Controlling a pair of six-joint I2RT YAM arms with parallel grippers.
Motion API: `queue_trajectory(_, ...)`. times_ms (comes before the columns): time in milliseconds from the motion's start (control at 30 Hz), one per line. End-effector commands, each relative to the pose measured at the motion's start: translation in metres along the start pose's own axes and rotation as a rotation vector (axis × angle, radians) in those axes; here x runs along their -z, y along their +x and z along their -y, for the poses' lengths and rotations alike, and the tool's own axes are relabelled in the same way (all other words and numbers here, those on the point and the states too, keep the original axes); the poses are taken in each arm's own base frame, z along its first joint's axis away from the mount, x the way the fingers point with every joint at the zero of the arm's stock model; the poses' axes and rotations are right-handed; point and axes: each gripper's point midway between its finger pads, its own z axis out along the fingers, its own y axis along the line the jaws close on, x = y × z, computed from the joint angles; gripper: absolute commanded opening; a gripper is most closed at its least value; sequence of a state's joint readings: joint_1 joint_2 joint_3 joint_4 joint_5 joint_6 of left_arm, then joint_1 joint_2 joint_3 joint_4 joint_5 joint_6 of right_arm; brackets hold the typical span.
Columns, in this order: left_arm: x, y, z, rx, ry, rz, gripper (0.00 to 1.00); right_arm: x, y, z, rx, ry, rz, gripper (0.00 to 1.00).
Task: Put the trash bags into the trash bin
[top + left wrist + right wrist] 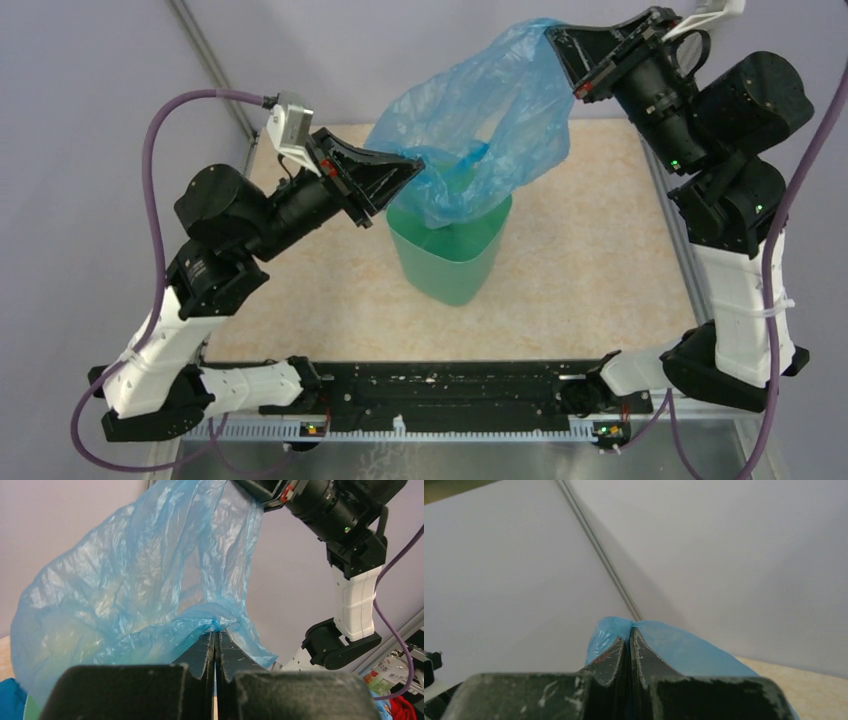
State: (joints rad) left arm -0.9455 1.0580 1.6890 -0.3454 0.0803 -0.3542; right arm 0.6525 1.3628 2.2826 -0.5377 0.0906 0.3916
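A light-blue translucent trash bag (480,125) hangs stretched between my two grippers above the mint-green trash bin (450,262), its lower end drooping into the bin's mouth. My left gripper (418,160) is shut on the bag's lower left edge, just above the bin's rim. In the left wrist view the film (140,585) bunches at the closed fingertips (217,632). My right gripper (553,36) is shut on the bag's top corner, high at the back. In the right wrist view blue film (684,647) wraps over its tips (629,628).
The bin stands mid-table on a beige mottled tabletop (600,260). A grey wall with a metal strip (215,60) rises behind. The black rail (450,385) joining the arm bases runs along the near edge.
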Motion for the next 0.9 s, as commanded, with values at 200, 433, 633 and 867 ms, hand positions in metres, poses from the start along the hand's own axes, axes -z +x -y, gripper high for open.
queue_trajectory(200,0.001,0.0,-0.034,-0.027,-0.186,0.013,0.0,-0.007,0.063,0.006,-0.089,-0.007,-0.148,0.0)
queue_trajectory(433,-0.016,0.031,-0.065,-0.053,-0.3,-0.045,0.0,-0.001,0.112,0.052,-0.014,0.159,-0.244,0.0)
queue_trajectory(633,-0.034,0.055,-0.082,-0.085,-0.338,-0.086,0.0,0.005,0.128,0.114,0.048,0.311,-0.276,0.0)
queue_trajectory(867,-0.056,0.068,-0.101,-0.081,-0.347,-0.105,0.0,0.018,0.126,0.175,0.064,0.446,-0.254,0.0)
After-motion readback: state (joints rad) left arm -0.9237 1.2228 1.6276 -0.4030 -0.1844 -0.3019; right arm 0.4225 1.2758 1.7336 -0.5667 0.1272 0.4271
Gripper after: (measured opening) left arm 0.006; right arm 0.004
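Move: The trash bag's rim is already held in both closed grippers. The bin it goes to has its middle roughly 15 cm ahead of the left hand, 5 cm to its right and 45 cm below; from the right hand the bin is about 5 cm ahead, 10 cm to the left and 54 cm down. On the table beyond the bin, about 20 cm farther out than it and 7 cm to its left, lies the dark blue cloth. The trash bag is carried down and forward over the bin, its rim still pinched by both hands. The right hand sinks about 20 cm and goes forward about 10, first drifting left, then swinging back to the right, while its fingers tip some 25 degrees downward. The left hand, after a brief near-pause, goes forward and down about 9 cm each, easing right late and turning counter-clockwise. ##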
